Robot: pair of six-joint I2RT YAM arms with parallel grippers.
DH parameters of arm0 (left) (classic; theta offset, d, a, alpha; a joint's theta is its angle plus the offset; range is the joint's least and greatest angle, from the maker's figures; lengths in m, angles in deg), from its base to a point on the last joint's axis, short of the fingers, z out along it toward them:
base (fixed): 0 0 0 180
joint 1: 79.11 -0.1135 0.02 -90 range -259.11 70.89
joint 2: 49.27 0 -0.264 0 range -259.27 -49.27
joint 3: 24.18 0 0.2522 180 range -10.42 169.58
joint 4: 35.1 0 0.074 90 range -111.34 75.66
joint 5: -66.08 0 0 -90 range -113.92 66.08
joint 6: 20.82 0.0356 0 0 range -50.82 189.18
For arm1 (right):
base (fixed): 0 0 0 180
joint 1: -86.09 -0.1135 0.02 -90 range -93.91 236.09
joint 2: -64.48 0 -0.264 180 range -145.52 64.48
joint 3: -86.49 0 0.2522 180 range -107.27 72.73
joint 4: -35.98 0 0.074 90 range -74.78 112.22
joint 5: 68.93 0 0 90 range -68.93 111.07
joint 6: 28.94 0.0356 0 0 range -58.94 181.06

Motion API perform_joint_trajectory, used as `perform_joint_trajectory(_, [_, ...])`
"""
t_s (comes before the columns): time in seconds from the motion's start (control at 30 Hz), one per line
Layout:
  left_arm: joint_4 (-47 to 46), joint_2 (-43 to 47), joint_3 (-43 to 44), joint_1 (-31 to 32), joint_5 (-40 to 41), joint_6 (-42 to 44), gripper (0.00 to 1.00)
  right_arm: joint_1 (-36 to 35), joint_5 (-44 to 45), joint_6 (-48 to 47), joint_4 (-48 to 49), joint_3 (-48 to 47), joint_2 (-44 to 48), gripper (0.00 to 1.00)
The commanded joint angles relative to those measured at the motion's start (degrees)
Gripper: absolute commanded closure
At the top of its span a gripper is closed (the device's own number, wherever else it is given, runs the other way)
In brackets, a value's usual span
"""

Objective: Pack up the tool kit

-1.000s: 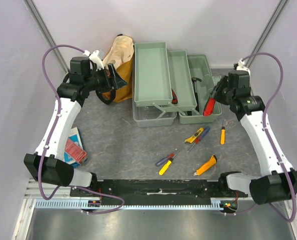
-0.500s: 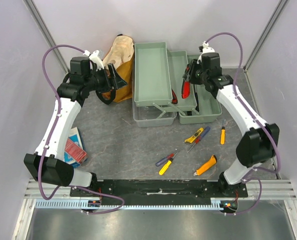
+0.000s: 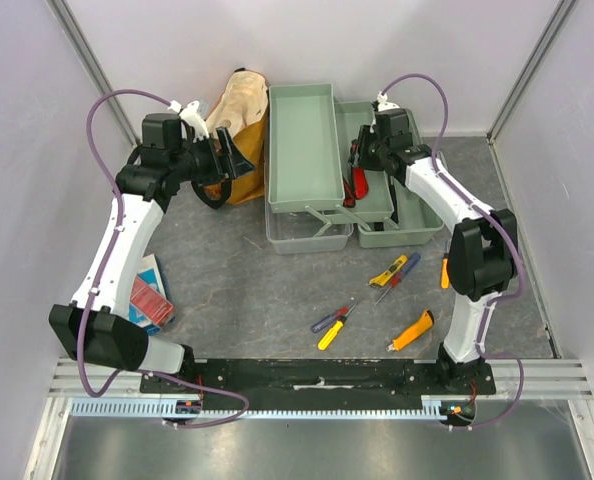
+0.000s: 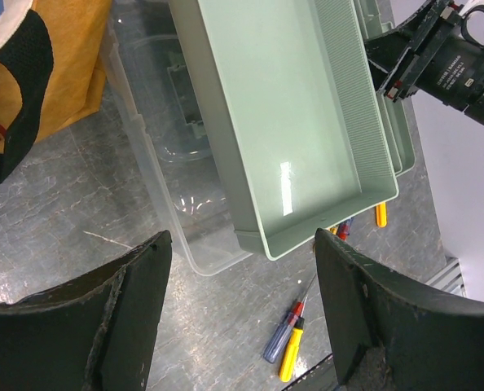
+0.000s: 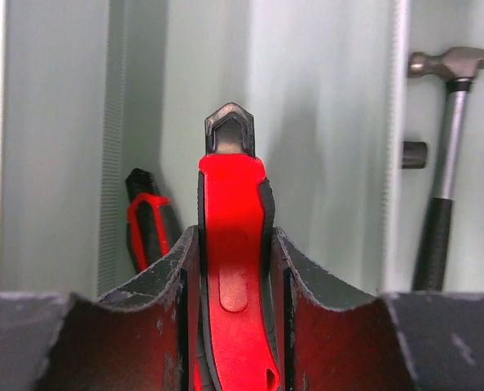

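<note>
The pale green toolbox (image 3: 302, 150) stands open at the back, trays fanned out, clear lid (image 3: 295, 236) in front. My right gripper (image 3: 361, 162) (image 5: 232, 244) is shut on a red utility knife (image 5: 231, 195) and holds it over the middle tray (image 5: 323, 122). A second red-and-black tool (image 5: 148, 224) lies in that tray. A hammer (image 5: 444, 155) lies in the bottom section. My left gripper (image 3: 229, 156) (image 4: 242, 240) hangs open and holds nothing, left of the toolbox. Loose on the table are three screwdrivers (image 3: 333, 324) (image 4: 288, 337), an orange knife (image 3: 412, 331), a yellow tool (image 3: 390, 270) and an orange screwdriver (image 3: 445, 268).
A mustard-yellow bag (image 3: 239, 120) (image 4: 59, 73) leans at the back, just left of the toolbox and beside my left gripper. A red-blue booklet (image 3: 149, 295) lies at the table's left edge under the left arm.
My right arm has swung left from the toolbox's right end to above the middle tray, carrying the red knife. The left arm has not moved.
</note>
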State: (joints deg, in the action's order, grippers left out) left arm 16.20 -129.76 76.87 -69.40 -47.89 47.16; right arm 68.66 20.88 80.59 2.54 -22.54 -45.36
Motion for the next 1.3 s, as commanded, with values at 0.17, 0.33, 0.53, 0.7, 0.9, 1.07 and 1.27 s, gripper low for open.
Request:
perform_joint_trajectory(0.17, [-1.59, -1.07, 1.92, -0.05, 0.15, -0.13, 0.23, -2.34, -3.59, 7.19, 1.58, -2.47, -2.48, 0.99])
perform_joint_trajectory(0.33, [-1.59, -1.25, 2.1, -0.05, 0.24, 0.14, 0.23, -2.43, -4.2, 8.42, -1.85, -3.44, -2.75, 0.74])
perform_joint_trajectory(0.53, [-1.59, -1.69, 2.71, -0.13, -0.03, 0.49, 0.23, -2.34, -0.17, 8.86, -6.42, -6.16, -2.31, 0.49])
perform_joint_trajectory(0.7, [-1.5, -1.6, 2.8, -0.13, -0.12, 0.58, 0.23, -2.26, 3.69, 7.89, -9.05, -8.53, 0.59, 0.47])
perform_joint_trajectory(0.9, [-1.5, -1.16, 2.71, -0.13, -0.91, 0.75, 0.23, -2.17, 8.97, 8.42, -13.97, -7.57, 7.61, 0.45])
perform_joint_trajectory(1.07, [-1.77, -0.81, 3.59, -0.05, -4.77, 2.95, 0.23, -1.99, 9.06, 8.42, -24.42, -7.4, 13.77, 0.41])
perform_joint_trajectory(1.27, [-4.31, -1.16, 3.24, 0.13, -8.46, 3.3, 0.23, -2.08, 9.15, 12.81, -31.99, 4.36, 24.39, 0.37])
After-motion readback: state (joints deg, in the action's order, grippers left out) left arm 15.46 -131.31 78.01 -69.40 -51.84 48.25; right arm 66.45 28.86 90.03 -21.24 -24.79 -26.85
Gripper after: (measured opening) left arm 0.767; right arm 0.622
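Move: The right hand holds the red utility knife over the middle tray of the tool kit. The knife's bed on the tray floor lies about 3 cm to the left, 2 cm back and 4 cm down. The red-and-black tool already there is some 5 cm left, 4 back, 4 below; the black hammer 9 right, 5 back, 10 below; the upper tray 14 left, 3 ahead, about level. From the left hand, that bed is roughly 12 ahead, 25 right, 17 below. Leftwards and slightly down, about 2 cm each, the right hand eases the held red knife towards the red-and-black tool on the middle tray floor, its left side rising a little, then opens partway and lets go. It pulls up some 11 cm, back and to the right, clear of the tray, turning about 10 degrees clockwise while the fingers open a bit more. ##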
